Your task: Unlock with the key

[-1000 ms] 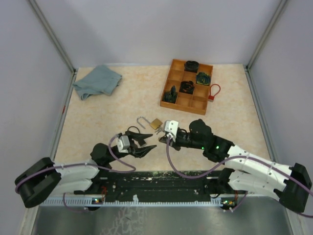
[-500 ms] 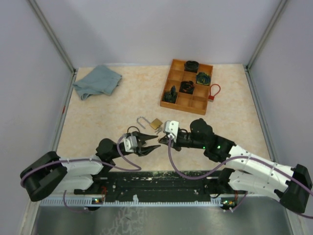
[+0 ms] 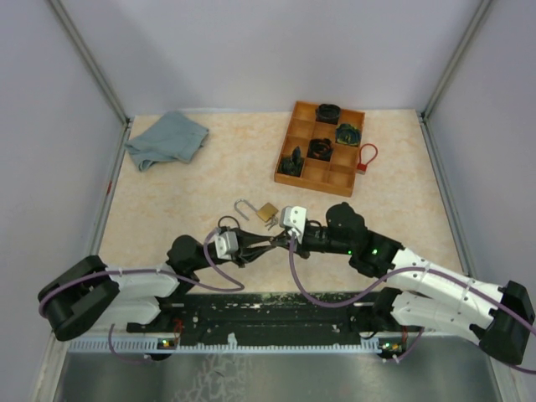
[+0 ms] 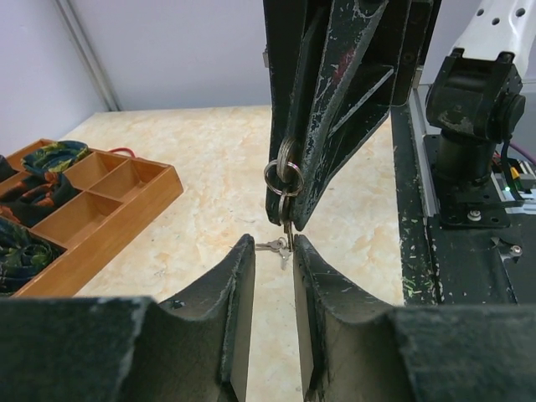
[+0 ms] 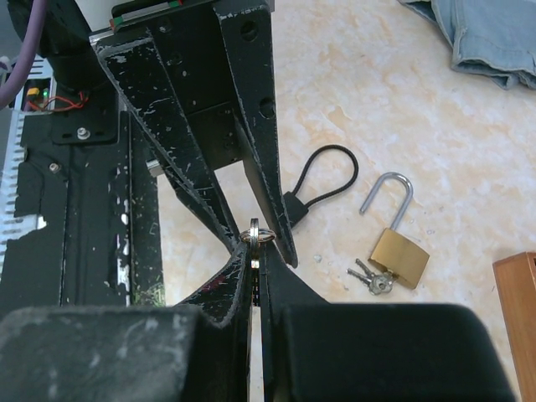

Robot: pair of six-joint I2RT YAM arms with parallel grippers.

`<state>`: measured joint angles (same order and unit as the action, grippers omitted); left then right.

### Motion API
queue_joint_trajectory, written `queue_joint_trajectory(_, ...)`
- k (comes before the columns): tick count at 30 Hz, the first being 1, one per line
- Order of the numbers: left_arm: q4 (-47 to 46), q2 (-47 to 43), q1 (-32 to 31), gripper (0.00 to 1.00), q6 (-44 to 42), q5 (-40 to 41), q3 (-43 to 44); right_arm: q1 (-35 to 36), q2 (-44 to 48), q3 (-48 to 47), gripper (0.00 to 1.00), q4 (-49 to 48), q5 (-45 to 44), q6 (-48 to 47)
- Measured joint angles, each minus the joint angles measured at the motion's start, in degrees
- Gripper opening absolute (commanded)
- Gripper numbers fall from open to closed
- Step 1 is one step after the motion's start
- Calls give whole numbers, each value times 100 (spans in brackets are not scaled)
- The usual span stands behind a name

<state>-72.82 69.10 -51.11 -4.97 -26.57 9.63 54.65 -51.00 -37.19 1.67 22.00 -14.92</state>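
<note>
My right gripper (image 5: 257, 255) is shut on a small key (image 4: 287, 233), gripped by its head, with two key rings (image 5: 258, 235) sticking out of the tips. The key's blade pokes from the right fingers (image 4: 335, 126) into the narrow gap of my left gripper (image 4: 274, 247). The left jaws stand a little apart, and the blade lies close to the right-hand finger. In the top view both grippers meet tip to tip (image 3: 270, 242). A brass padlock (image 5: 399, 255), shackle swung open, lies on the table with spare keys (image 5: 371, 278) beside it.
A black cable loop (image 5: 322, 180) lies by the left fingers. A wooden compartment tray (image 3: 283, 177) with dark items stands at the back right, with a red loop (image 3: 367, 157) beside it. A blue cloth (image 3: 167, 138) lies at the back left.
My left gripper has moved right to meet the right gripper's tip, and its jaws have narrowed around the key's blade. The right gripper has held still with the key.
</note>
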Motion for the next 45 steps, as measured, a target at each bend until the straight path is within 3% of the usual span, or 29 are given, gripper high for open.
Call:
queue_joint_trajectory(6,0,-2,0,1,22,61,2,0,0,0,0,-15,9,11)
queue_joint_trajectory(13,378,-297,-26,0,-328,219,39,-2,79,0,2,-11,-52,114)
queue_joint_trajectory(16,798,-516,-57,0,-754,282,166,-7,146,0,12,-7,-120,258)
queue_joint_trajectory(18,1093,-651,-85,0,-1097,358,258,-9,190,0,25,4,-155,404)
queue_joint_trajectory(22,1582,-848,-166,0,-2022,863,411,-7,345,0,42,144,-149,863)
queue_joint_trajectory(28,1696,-839,-516,0,-3788,1943,485,0,605,-13,55,564,-223,1650)
queue_joint_trajectory(36,1193,-177,-1156,0,-6266,3060,577,-55,627,-269,56,927,-780,2566)
queue_joint_trajectory(45,251,1381,-1971,0,-9276,4507,1110,-640,1200,166,55,468,-1436,3222)
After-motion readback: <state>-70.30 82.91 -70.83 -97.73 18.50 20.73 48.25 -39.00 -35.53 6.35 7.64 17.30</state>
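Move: Pinched between the right hand's shut tips, the ringed keys hang right at both hand points: practically 0 cm from the left hand, whose open fingers already straddle them, and about 1 cm left of the right hand. Counted from the left hand, the small key bunch on the table lies about 4 cm ahead, the brass padlock about 8 cm ahead and 1 cm left, and the black loop about 2 cm ahead and 10 cm left, all some 18 cm lower. Closing on the hanging keys, the left fingers pinch them before the right fingers open and let go. The left hand then carries them about 6 cm forward and 3 cm up, rolling its wrist roughly 90 degrees with the fingers swinging forward. The right hand backs off about 5 cm to the right, first slightly back, then forward and up, turning clockwise. ##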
